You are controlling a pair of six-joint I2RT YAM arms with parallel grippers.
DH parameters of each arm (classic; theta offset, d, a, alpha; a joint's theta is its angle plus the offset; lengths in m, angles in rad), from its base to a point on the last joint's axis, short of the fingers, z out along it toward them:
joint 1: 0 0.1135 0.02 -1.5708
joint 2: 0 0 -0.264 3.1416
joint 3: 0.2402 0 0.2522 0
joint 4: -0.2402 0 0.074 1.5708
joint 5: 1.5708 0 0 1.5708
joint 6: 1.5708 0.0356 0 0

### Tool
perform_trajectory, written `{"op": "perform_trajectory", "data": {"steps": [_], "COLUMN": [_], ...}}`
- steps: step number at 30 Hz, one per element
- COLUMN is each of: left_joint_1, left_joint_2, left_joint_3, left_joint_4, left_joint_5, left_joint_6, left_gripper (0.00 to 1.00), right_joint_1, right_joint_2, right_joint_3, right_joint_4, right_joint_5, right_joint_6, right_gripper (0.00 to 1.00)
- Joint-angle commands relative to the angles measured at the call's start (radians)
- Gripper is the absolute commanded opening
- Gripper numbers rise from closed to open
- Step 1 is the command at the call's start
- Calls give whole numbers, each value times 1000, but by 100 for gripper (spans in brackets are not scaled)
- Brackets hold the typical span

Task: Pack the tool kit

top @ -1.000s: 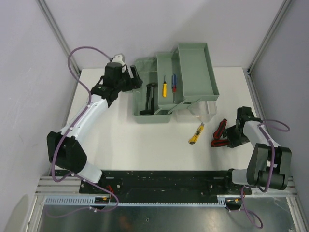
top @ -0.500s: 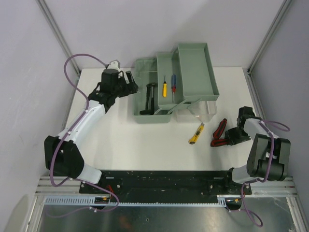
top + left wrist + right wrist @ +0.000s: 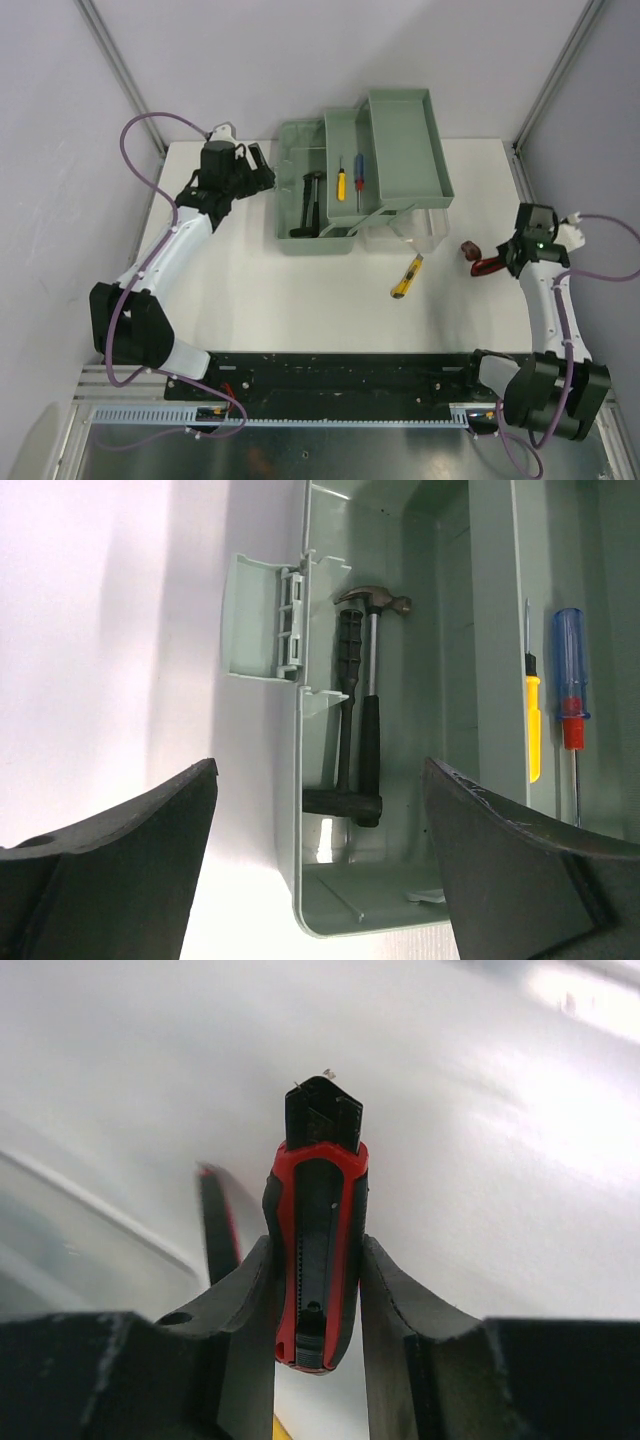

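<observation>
The tool kit's sage-green box (image 3: 298,137) stands open at the back, its upper tray (image 3: 405,150) swung up. A black hammer (image 3: 312,205) lies in the box (image 3: 320,920), and the yellow screwdriver (image 3: 340,181) and blue screwdriver (image 3: 360,178) lie beside it. The yellow knife (image 3: 406,277) lies on the table in front. My right gripper (image 3: 503,262) is shut on a red-and-black utility knife, held off the table; in the right wrist view, the utility knife's body sits between the pads. My left gripper (image 3: 256,170) hangs open just left of the box, holding nothing.
The kit's clear lid (image 3: 425,228) lies folded out on the table in front of the tray. A green latch flap (image 3: 255,620) sticks out from the box's left wall. Grey walls with metal posts (image 3: 120,70) close in the white table (image 3: 250,290).
My right gripper has closed on a red-and-black utility knife and lifted it off the table, swinging to the right. My left arm has drifted a little left, away from the box, still open.
</observation>
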Motion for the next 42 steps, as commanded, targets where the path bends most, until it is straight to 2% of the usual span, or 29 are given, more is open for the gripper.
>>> {"op": "perform_trajectory", "data": {"steps": [1,9,13,18,23,26,31,37,42], "left_joint_1": [13,18,21,25,29,42,53,55,57], "left_joint_2": [-33,-29,-36,-38,-33,-28,-20,-14,-10], "left_joint_3": [3,14,11,8,-8,-23,-45,-54,-51], "left_joint_4": [32,32,32,30,30,29,30,30,30], "left_joint_5": [-12,-4,-2,16,53,112,157,162,163], "left_joint_6": [12,20,27,31,26,10,-6,-9,-9], "left_gripper": [86,86,86,86,86,86,86,86,86], "right_joint_1": [14,86,132,271,408,446,454,447,447], "right_joint_2": [-56,-65,-29,114,304,414,607,767,912], "right_joint_3": [205,411,492,635,780,861,1033,1197,1394], "right_joint_4": [54,184,267,320,288,270,161,22,-157], "right_joint_5": [124,59,-76,-217,-242,-264,-333,-410,-442], "right_joint_6": [-193,-322,-386,-527,-638,-673,-676,-659,-667], "right_gripper": [0,0,0,0,0,1,4,10,17]}}
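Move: The red utility knife is already pinched in the right fingers; the raised tray it goes to lies about 24 cm ahead of that hand, 21 cm to its left and some 8 cm higher. The second red knife is about 8 cm left and 2 cm ahead of the hand, the yellow cutter 22 cm left and 2 cm back, both 9–10 cm lower. From the left hand the tray is roughly 5 cm ahead, 31 cm right and 5 cm lower. The pinched red knife goes up first, away from the table and the second knife, then arcs forward and left over the raised tray, peaking some 26 cm above its start before the right hand sinks about 10 cm towards the tray floor. On the way the wrist swings counter-clockwise by about 65 degrees; the fingers keep their hold. ##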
